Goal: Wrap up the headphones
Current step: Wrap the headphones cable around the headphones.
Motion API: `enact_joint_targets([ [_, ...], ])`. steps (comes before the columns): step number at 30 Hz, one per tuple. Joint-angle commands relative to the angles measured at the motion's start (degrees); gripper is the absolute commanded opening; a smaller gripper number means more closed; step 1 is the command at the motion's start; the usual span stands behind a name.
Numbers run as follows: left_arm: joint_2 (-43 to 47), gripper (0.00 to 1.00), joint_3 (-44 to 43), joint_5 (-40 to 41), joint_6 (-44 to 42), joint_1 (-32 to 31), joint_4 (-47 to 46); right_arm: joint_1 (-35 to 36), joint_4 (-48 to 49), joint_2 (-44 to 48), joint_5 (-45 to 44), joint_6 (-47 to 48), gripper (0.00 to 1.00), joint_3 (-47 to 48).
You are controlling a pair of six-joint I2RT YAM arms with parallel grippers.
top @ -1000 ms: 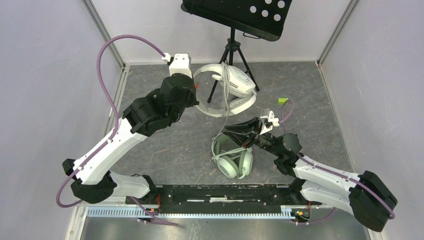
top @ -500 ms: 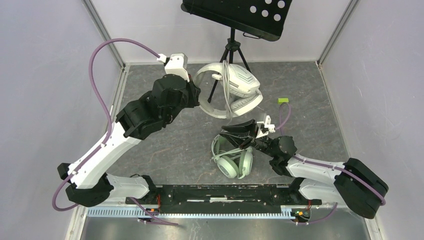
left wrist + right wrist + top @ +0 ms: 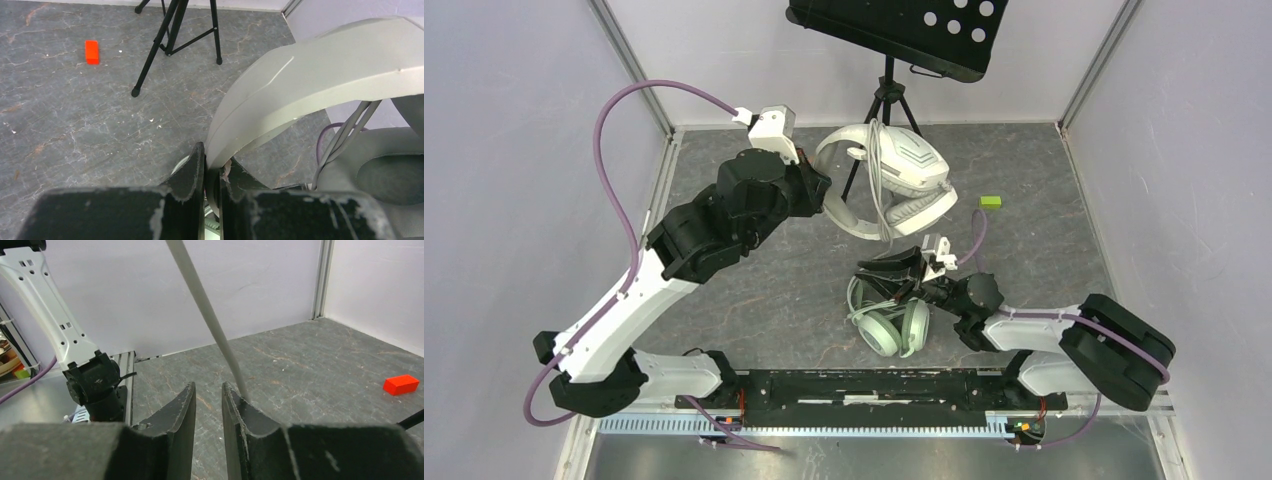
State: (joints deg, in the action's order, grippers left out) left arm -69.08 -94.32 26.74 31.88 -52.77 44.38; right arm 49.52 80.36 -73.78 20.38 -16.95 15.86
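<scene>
My left gripper [image 3: 212, 162] is shut on the headband [image 3: 310, 75] of the white-grey headphones [image 3: 894, 180] and holds them above the table. One grey cushion [image 3: 380, 170] shows at the right of the left wrist view. Their pale cable [image 3: 886, 215] hangs down from the earcups. The mint-green headphones [image 3: 889, 322] lie flat on the table below. My right gripper [image 3: 886, 268] hovers well above their headband, open by a narrow gap, with nothing between the fingers [image 3: 208, 390]. The hanging cable [image 3: 210, 320] runs against the outer side of its right finger [image 3: 245, 410].
A black music stand [image 3: 904, 30] on a tripod [image 3: 887, 110] stands at the back, just behind the lifted headset. A small block [image 3: 991, 201] lies on the grey floor to the right. Pale walls close in the table on three sides.
The left arm has carried the white-grey headset a little to the right. The right gripper has slid left and lower, closer over the mint-green headset.
</scene>
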Motion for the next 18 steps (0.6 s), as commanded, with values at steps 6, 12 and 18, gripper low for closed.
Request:
enact_joint_targets([
  [6,3.1,0.02,-1.6,-2.0,6.1,0.1,-8.5,0.5,7.4,-3.6,-1.0,2.9,0.20,-1.2],
  [12,3.5,0.02,-1.8,-2.2,6.2,0.2,-8.7,0.5,9.5,-5.5,-1.1,4.0,0.09,-3.0],
  [18,3.8,0.02,-2.4,-2.7,5.8,0.2,-8.6,0.5,10.5,-6.9,-1.2,5.9,0.00,-4.6],
])
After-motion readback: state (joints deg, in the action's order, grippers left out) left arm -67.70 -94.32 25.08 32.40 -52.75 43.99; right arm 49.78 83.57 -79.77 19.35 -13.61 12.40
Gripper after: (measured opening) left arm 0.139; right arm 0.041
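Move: The cable strand hanging from the white headphones already runs to the right fingertips, about 1 cm ahead of and 1 cm above the hand point. The white headphones are about 8 cm ahead, 2 cm right and 15 cm above; the green headphones on the table are some 3 cm back, 4 cm right and 22 cm below. For the left hand, which holds the white headphones by the band, that strand is about 6 cm back, 7 cm right and 15 cm below. The right hand sinks about 4.5 cm, straight down from beneath the white headphones towards the green pair, its left-pointing fingers tipping down some 5 degrees while they go from partly open to nearly shut beside the hanging cable; whether they pinch the cable can't be made out. The left hand keeps its grip on the headband and lifts the white headphones about 1 cm, easing back slightly. ##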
